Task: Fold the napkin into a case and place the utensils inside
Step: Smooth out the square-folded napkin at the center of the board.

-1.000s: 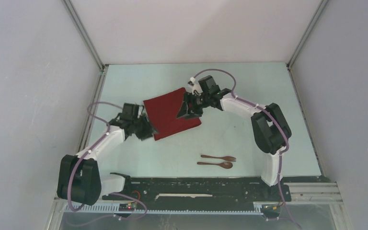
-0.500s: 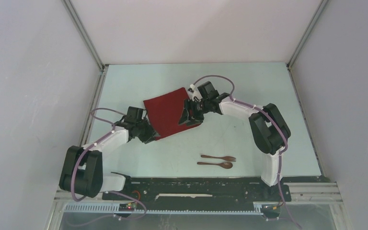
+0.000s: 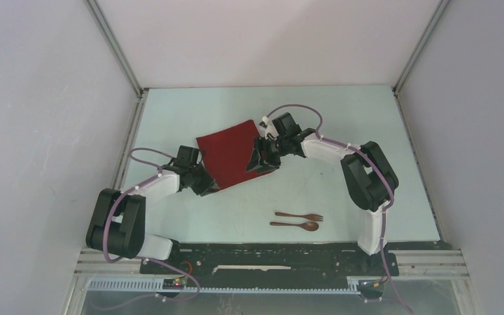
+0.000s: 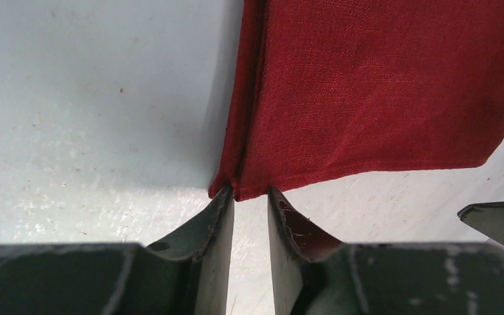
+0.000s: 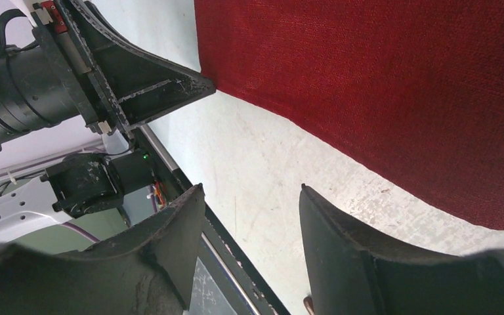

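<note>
The dark red napkin (image 3: 226, 154) lies folded flat in the middle of the table, with doubled layers along its left edge (image 4: 380, 85). My left gripper (image 3: 209, 186) sits low at its near-left corner, and that corner just reaches between the tips (image 4: 249, 191). The jaws stand a narrow gap apart and the table shows between them. My right gripper (image 3: 260, 162) hovers open over the napkin's right edge (image 5: 380, 85), with bare table between its fingers (image 5: 251, 188). The fork (image 3: 300, 216) and the spoon (image 3: 295, 225) lie side by side near the front, apart from both grippers.
White walls and metal frame posts (image 3: 119, 56) enclose the table on three sides. A black base rail (image 3: 269, 252) runs along the near edge. The left gripper's finger (image 5: 157, 85) shows in the right wrist view, close to the napkin's corner.
The left arm has come down at the napkin's near-left corner, and its jaws have narrowed. The right gripper has shifted slightly toward the front.
</note>
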`<state>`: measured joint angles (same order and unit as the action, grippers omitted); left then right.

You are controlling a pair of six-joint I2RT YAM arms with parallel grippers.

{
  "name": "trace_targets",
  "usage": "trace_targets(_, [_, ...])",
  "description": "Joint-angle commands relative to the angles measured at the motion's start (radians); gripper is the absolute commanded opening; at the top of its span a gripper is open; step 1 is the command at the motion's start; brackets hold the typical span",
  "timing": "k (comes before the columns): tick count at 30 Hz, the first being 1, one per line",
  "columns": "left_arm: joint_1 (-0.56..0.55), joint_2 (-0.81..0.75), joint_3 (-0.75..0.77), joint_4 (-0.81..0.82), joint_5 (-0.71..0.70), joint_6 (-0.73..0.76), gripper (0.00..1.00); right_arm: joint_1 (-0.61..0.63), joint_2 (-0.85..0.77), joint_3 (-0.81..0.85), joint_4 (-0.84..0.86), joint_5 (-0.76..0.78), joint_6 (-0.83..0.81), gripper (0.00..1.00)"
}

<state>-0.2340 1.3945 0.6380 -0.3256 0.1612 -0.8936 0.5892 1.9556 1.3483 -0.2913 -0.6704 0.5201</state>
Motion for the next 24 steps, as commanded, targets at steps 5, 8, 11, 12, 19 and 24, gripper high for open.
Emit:
trace_targets(5, [-0.01, 0.027, 0.05, 0.048, 0.005, 0.0, 0.26, -0.005, -0.024, -0.002, 0.043, -0.015, -0.011, 0.62])
trace_targets(8, [-0.01, 0.032, 0.056, 0.048, 0.008, 0.008, 0.22, -0.005, -0.021, -0.002, 0.044, -0.017, -0.012, 0.62])
trace_targets(11, [-0.011, 0.018, 0.056, 0.038, -0.002, 0.013, 0.11, -0.003, -0.019, -0.001, 0.045, -0.023, -0.01, 0.62])
trace_targets(12, [-0.013, 0.009, 0.058, 0.031, -0.011, 0.016, 0.1, -0.003, -0.018, -0.003, 0.047, -0.023, -0.011, 0.61])
trace_targets(19, [-0.013, -0.053, 0.045, -0.002, -0.032, 0.029, 0.0, -0.003, -0.011, -0.002, 0.051, -0.023, -0.008, 0.61])
trace_targets(24, [-0.013, -0.078, 0.032, -0.012, -0.044, 0.032, 0.0, -0.003, -0.005, -0.002, 0.051, -0.022, -0.007, 0.61])
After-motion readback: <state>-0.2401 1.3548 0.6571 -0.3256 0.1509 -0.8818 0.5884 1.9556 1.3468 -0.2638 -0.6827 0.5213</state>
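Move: The napkin's near-left corner lies practically under the left fingertips, about 1 cm below them. The middle of the napkin is some 10 cm ahead of the left hand and 6 cm to its right, and its far-left corner about 16 cm ahead and 5 cm to the left; the fork lies roughly 8 cm back and 26 cm to the right, the spoon 11 cm back and 24 cm to the right. From the right hand that near-left corner is about 12 cm left, 6 cm back and 8 cm below. Staying down at the board, the left hand eases less than 1 cm forward onto the napkin's near-left corner while its fingers close from about a third open until they are shut, pinching the upper cloth just at the corner. Fingers still shutting, it then starts straight up by roughly 1.5 cm, the wrist tipping up only slightly, and keeps its pinch on the cloth. ##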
